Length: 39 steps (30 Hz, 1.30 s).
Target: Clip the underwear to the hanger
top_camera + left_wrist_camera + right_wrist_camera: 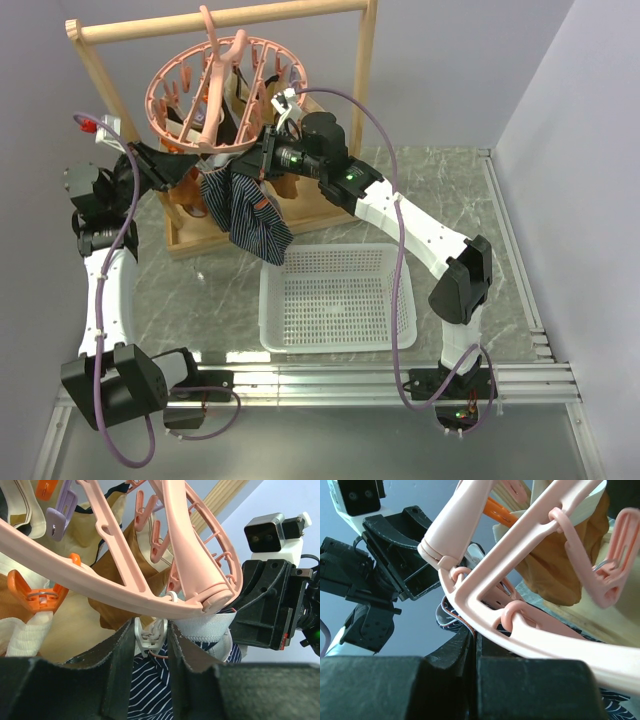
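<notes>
The pink ring hanger (210,95) hangs from the wooden rack. The navy striped underwear (247,212) hangs below the ring's near edge. My right gripper (252,163) is shut on its top edge; in the right wrist view (474,632) a bit of striped cloth (451,621) shows beside the closed jaws, under the hanger ring (530,630). My left gripper (195,172) is just left of it. In the left wrist view (150,632) its fingers press a white clip (150,634) under the ring (165,600), with the underwear (150,685) right below and its white waistband (210,627) to the right.
The wooden rack (220,22) stands at the back left, its base tray behind the underwear. Brown and tan garments (188,197) hang from other clips. A white basket (330,347) sits just in front of the rack. The table's right edge has a metal rail (515,250).
</notes>
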Each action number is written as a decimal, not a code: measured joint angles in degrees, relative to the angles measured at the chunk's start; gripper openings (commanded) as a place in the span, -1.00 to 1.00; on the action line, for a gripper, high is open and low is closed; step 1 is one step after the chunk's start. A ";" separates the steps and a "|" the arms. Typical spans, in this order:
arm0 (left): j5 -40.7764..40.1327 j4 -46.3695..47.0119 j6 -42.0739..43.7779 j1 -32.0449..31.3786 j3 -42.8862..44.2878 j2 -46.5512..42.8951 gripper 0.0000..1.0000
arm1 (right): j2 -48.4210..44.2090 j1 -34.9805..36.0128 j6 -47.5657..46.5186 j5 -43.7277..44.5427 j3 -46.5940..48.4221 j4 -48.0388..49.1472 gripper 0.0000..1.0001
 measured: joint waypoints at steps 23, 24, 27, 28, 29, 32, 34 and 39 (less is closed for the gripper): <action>0.31 -3.32 -1.20 2.69 2.40 -0.20 0.43 | 0.04 0.00 -1.49 0.04 0.00 0.00 -1.00; 0.48 -3.32 -1.42 3.13 2.40 -0.33 0.48 | 0.07 0.00 -1.53 0.04 0.00 0.02 -1.00; 1.16 -3.30 -2.60 4.46 2.40 -0.92 0.58 | 0.17 0.02 -1.75 0.02 0.00 0.02 -1.00; 1.42 -3.28 -2.93 4.87 2.40 -1.18 0.58 | 0.22 0.02 -1.88 0.00 0.00 0.02 -1.00; 1.70 -3.28 -3.48 5.49 2.40 -1.57 0.61 | 0.31 0.09 -1.95 0.00 0.00 0.07 -1.00; 2.78 -3.23 -4.79 7.82 2.38 -2.89 0.62 | 0.72 0.24 -2.29 0.00 -0.02 0.17 -1.00; 3.61 -3.21 -5.66 9.57 2.19 -3.89 0.63 | 0.96 0.31 -2.43 0.00 -0.09 0.17 -1.00; 6.40 -4.31 -6.25 12.79 0.74 -6.75 0.62 | 1.03 0.66 -2.99 -0.02 -1.07 0.63 -1.00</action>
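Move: The white clip on the hanger stands right between the left fingertips, on the near end of the underwear's waistband. The hanger's near rim runs about 1 cm ahead and 3 cm above; an orange clip sits some 4 cm farther out and 5 cm to the left, about 1 cm higher. The right hand pinches the waistband's other part, with the white clip roughly 6 cm to its left, level with it fore and aft and in height. The left fingers, already eased off, open wide to let go of the white clip on the waistband while the hand drifts up and left, then draws off faster back and left, away from the clip and the hanger's rim, ending some 6 cm off and 2–3 cm higher. The right hand keeps its shut pinch on the waistband beneath the rim and hardly stirs until late, when it sinks about 2 cm. ##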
